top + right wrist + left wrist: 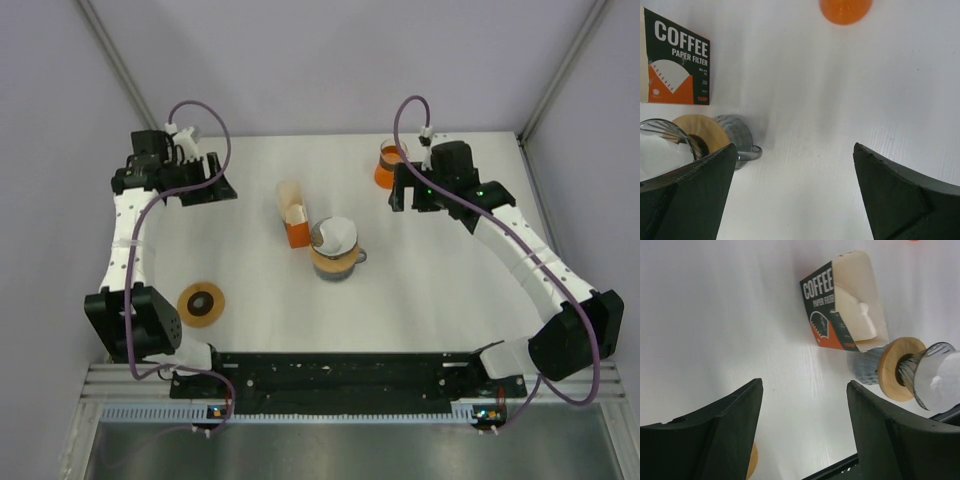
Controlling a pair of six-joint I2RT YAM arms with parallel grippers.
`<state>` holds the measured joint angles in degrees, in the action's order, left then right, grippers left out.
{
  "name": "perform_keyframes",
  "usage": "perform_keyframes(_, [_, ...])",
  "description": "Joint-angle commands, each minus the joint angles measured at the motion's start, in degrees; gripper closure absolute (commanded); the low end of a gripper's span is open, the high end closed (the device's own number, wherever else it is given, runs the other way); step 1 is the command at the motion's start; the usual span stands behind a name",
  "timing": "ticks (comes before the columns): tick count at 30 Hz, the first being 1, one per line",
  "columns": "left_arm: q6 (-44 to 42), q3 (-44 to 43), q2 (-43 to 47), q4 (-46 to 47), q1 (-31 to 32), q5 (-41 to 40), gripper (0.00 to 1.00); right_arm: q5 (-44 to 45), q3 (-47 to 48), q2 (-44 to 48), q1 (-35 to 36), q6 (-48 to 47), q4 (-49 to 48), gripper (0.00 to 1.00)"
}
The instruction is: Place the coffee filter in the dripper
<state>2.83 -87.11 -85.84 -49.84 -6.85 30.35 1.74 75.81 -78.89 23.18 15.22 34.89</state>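
The white coffee filter (337,236) sits in the clear glass cone of the dripper (335,262), which has a tan wooden ring and stands on a glass pot at the table's middle. The left wrist view shows the filter (945,380) inside the glass above the ring of the dripper (890,367). In the right wrist view the dripper (702,131) is at the left edge. My left gripper (215,192) is open at the back left, far from it, nothing between its fingers (805,385). My right gripper (412,203) is wide open and empty at the back right (795,147).
An orange carton of filters (293,222) stands just left of the dripper, marked COFFEE (845,305) (675,62). An orange cup (389,165) (845,10) stands right behind my right gripper. A tan disc with a dark centre (201,303) lies near the left arm's base.
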Motion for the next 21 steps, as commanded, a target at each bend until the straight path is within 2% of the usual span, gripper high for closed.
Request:
perform_keyframes(1, [-4.76,0.27,1.55,-2.54,-4.04,-2.04,0.26,-2.88,-1.45,3.04,-1.82,0.60,-4.39,0.01])
perform_keyframes(5, [-6.61,2.99,2.61,-2.54,-7.90,-3.19,0.26,-4.45,-2.24,2.52,-2.00,-0.54,-4.66,0.01])
perform_keyframes(10, [-7.49,5.98,3.57,-2.54,-11.43,-2.75,0.26,-7.71,-4.52,2.34,-2.00,-1.95,-5.36,0.07])
perform_keyframes(11, [-7.49,6.42,3.84,-2.54,-11.78,-2.66,0.26,-8.85,-5.05,2.17,-2.00,-2.21,-5.36,0.10])
perform_keyframes(14, [-7.75,7.57,4.81,-1.84,-11.96,-2.14,0.26,-14.37,-8.21,1.29,-2.00,-3.09,-5.54,0.35])
perform_keyframes(15, [-7.84,7.74,5.07,-1.75,-11.87,-1.87,0.26,-16.39,-9.61,0.94,-2.08,-3.96,-5.71,0.39])
perform_keyframes(18, [-7.93,7.75,5.51,-1.57,-11.96,-1.17,0.27,-23.51,-15.14,2.16,-2.00,-7.30,-8.25,0.39])
perform_keyframes(21, [-8.63,7.57,5.42,-1.48,-11.96,0.14,0.27,-32.46,-23.75,5.93,-2.08,-10.91,-17.27,0.31])
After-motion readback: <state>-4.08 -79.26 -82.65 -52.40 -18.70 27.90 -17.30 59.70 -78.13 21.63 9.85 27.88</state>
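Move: Beyond reach of both empty hands, the coffee filter already sits in the dripper on its carafe: about 14 cm left of the right hand, 4 cm back and 7 cm lower; from the left hand, some 23 cm right, 4 cm back and 8 cm lower. The filter box stands 13 cm right of the left hand and 3 cm ahead, the wooden disc 14 cm back and 10 cm left. An orange jug is 23 cm straight ahead of the right hand. Backing off empty, the left hand swings about 8 cm left, away from the dripper, sinking and drawing back a few centimetres, its fingers staying open. The right hand first all but hovers, then drops some 8 cm and draws back 5 cm with a little drift left, beside the carafe, tipping down and turning counter-clockwise about 15 degrees while its wide-open fingers close by a third; they hold nothing. ##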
